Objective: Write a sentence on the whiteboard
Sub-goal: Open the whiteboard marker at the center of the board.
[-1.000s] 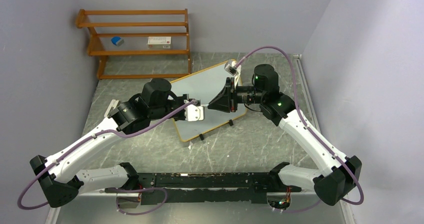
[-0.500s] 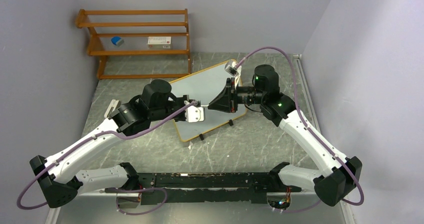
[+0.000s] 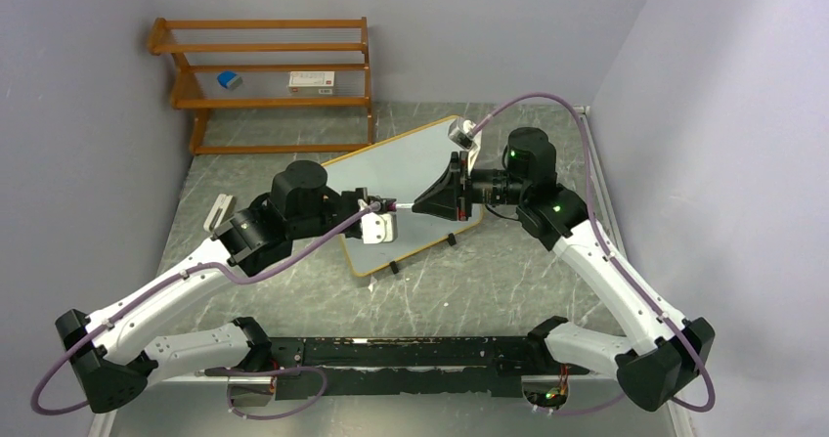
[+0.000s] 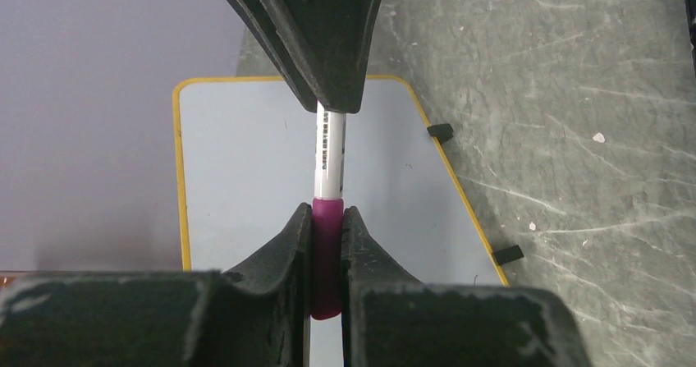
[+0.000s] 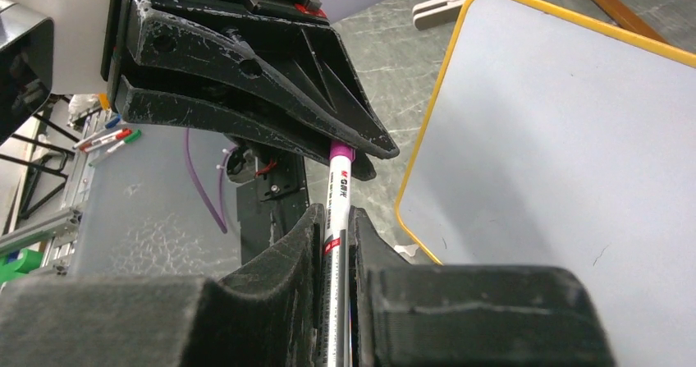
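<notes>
The whiteboard point(image 3: 411, 163) lies flat and skewed on the table, yellow-rimmed, also in the left wrist view point(image 4: 246, 162) and the right wrist view point(image 5: 566, 137). Its visible surface is bare; the sentence is not in view. A marker point(image 3: 396, 204) is held level above the board between both grippers. My left gripper point(image 4: 327, 213) is shut on its purple cap point(image 4: 327, 252). My right gripper point(image 5: 335, 215) is shut on the white barrel point(image 5: 336, 194). In the top view the left gripper point(image 3: 381, 205) and right gripper point(image 3: 418, 205) face each other tip to tip.
A wooden shelf rack point(image 3: 264, 100) stands at the back left, holding a blue block point(image 3: 229, 79) and a small box point(image 3: 313, 80). A white clip-like object point(image 3: 217, 210) lies left of the board. Two black feet point(image 3: 394, 266) stick out at the board's near edge.
The right gripper has stayed shut on the marker barrel and its arm has shifted slightly right. The left arm has drawn back a little, still holding the cap.
</notes>
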Controlling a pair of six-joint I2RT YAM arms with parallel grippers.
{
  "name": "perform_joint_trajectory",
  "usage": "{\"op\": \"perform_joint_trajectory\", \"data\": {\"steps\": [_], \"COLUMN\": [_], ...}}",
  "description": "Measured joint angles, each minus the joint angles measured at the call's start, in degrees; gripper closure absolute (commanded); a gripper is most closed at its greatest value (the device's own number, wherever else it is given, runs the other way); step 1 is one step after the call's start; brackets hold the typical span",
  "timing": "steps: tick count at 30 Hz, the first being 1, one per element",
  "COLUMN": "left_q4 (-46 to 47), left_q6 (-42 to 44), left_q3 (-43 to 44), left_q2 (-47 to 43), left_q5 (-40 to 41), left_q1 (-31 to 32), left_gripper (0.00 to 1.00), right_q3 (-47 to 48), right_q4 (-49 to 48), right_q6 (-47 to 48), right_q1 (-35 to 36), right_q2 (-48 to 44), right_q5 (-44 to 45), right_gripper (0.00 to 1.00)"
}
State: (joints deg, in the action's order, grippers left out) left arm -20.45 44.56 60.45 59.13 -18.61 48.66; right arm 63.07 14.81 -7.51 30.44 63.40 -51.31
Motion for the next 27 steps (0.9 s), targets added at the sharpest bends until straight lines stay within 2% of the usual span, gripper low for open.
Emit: {"op": "perform_joint_trajectory", "data": {"steps": [5, 10, 16, 21, 27], "left_q4": [0.9, -1.22, -1.66, -2.23, -2.58], "left_q6": [0.09, 0.09, 0.26, -0.55, -7.04], "left_q3": [-0.22, -0.52, -1.16, -1.31, -1.73], "left_q2": [0.0, -0.74, -1.22, -2.54, -1.6], "left_q5": [-1.95, 2.73, 4.44, 4.37, 4.31], "left_q1": [-0.92, -6.62, -7.08, -6.84, -3.37], "left_gripper": [0.95, 0.95, 0.95, 0.95, 0.95], "right_q3": [-0.22, -0.83, -1.25, -3.69, -11.5], "right_q4": [0.09, 4.79, 6.64, 5.92, -0.15], "right_q6": [0.98, 2.45, 2.91, 2.54, 0.9], "right_q1": [-0.81, -3.56, -4.44, -4.85, -4.98], "right_q2": [-0.37, -3.82, -6.97, -9.79, -18.29], "right_q5": [-1.27, -2.1, -2.12, 5.62, 19.71], "right_gripper": [1.0, 1.0, 1.0, 1.0, 1.0]}}
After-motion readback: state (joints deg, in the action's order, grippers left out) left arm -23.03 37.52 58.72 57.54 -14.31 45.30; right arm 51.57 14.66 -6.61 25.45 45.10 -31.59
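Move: The marker bridges the two hands, pink cap in the left fingers and white body in the right: the body lies about 5 cm to the left hand's right, and the cap about 5 cm to the right hand's left, both roughly level. The whiteboard's middle is some 16 cm ahead, 3 cm right and 30 cm below the left hand. Of its black clips, one lies about 4 cm back and 29 cm below that hand, the other 5 cm ahead, 8 cm right and 31 cm below the right hand. The capped joint is pulled apart, each hand keeping its grip. The right hand draws the marker body about 7 cm right, dipping back, then coming slightly forward as it swings clockwise some 25 degrees. The left hand jumps about 4 cm left and 4 cm forward with the cap, turning about 10 degrees counter-clockwise, then eases partway back and sinks slightly. ##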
